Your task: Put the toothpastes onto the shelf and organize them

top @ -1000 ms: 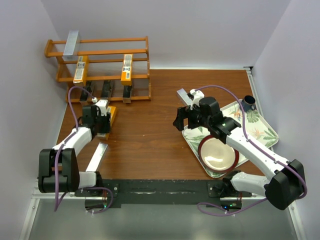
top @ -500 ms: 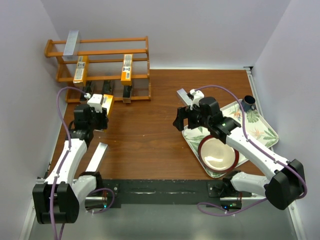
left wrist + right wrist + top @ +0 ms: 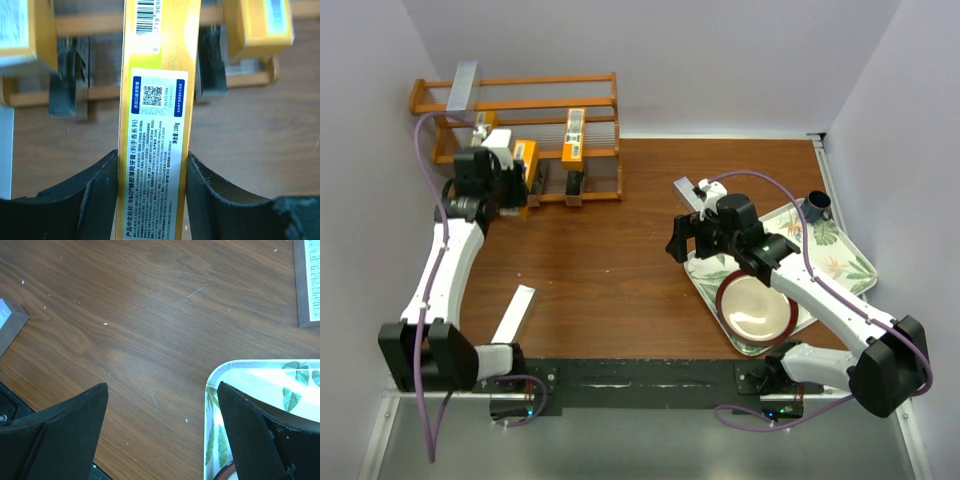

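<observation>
My left gripper (image 3: 510, 172) is shut on an orange toothpaste carton (image 3: 525, 163) and holds it in front of the wooden shelf (image 3: 600, 103). In the left wrist view the carton (image 3: 157, 120) runs lengthwise between the fingers (image 3: 100, 190), pointing at the shelf rails (image 3: 95, 22). Two orange cartons (image 3: 575, 135) (image 3: 20, 30) lie on the middle tier, black ones (image 3: 576, 186) (image 3: 67, 75) on the bottom, and a silver one (image 3: 463, 85) on top. Another silver carton (image 3: 513, 313) lies on the table, and one (image 3: 688, 192) lies beyond my right gripper (image 3: 682, 243), which is open and empty.
A leaf-patterned tray (image 3: 840, 250) at the right holds a red bowl (image 3: 755, 305) and a dark cup (image 3: 817, 205). In the right wrist view the tray's corner (image 3: 220, 385) sits by the right finger. Pale grey walls close in the table on three sides.
My left arm has lifted the orange carton off the table and carried it back and left, up to the shelf front. The right arm has not moved.
</observation>
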You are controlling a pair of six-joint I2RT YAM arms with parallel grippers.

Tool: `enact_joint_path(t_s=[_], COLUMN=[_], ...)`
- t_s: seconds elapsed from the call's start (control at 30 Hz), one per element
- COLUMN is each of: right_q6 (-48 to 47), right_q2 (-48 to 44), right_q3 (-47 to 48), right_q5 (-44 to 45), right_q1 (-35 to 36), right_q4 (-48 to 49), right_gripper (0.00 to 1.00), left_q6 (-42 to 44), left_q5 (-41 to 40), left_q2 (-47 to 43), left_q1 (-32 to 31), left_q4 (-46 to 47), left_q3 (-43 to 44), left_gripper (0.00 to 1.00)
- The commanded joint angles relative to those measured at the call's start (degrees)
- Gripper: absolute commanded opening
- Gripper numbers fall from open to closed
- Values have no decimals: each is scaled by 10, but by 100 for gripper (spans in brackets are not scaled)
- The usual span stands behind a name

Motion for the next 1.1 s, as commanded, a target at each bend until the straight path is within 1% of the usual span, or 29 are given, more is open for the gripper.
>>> enact_joint_path(t_s=[0.0, 0.17, 0.3, 0.53, 0.67, 0.87, 0.97, 1.07], right_q6=[-10, -11, -11, -15, -17, -17, -17, -17], right_q2=[1, 1, 6, 14, 18, 19, 20, 21], right_q3=[9, 9, 10, 10, 12, 11, 10, 11], right_q5=[2, 10, 12, 22, 24, 26, 26, 26], right_q1=[2, 2, 2, 2, 2, 2, 2, 2], right_q4=[-1, -3, -3, -7, -10, -10, -10, -10], right_gripper=[95, 95, 95, 95, 95, 95, 95, 95], left_q6=[-9, -7, -9, -14, -14, -16, -16, -15], left_q5=[3, -10, -15, -11, -10, -11, -14, -19], left_q2=[65, 154, 207, 296, 334, 369, 377, 386], left_q1=[0, 1, 2, 4, 4, 6, 5, 5], left_q4=[12, 17, 37, 38, 36, 35, 38, 32], left_q3=[102, 186, 236, 332, 363, 395, 404, 414], left_gripper=[32, 32, 33, 34, 35, 37, 40, 46])
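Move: The empty middle slot on the shelf's middle tier, where the left hand is to take its orange toothpaste, lies about 18 cm ahead, 1 cm left and some 3 cm below. One orange box flanks the slot some 10 cm to its left, another 11 cm to its right, both level with it. A black box on the tier below is roughly 13 cm ahead of the left hand, 2 cm right and 14 cm lower. From the idle right hand the slot is about 29 cm ahead, 38 cm left and slightly higher. The orange toothpaste, still pinched by its sides in the left fingers, is carried forward about 17 cm into the gap between the two orange boxes, far end first under the upper tier's wooden rail. The left hand rises some 2 cm at first, then sinks about 3.5 cm while slowing, its wrist attitude and grip unchanged. ##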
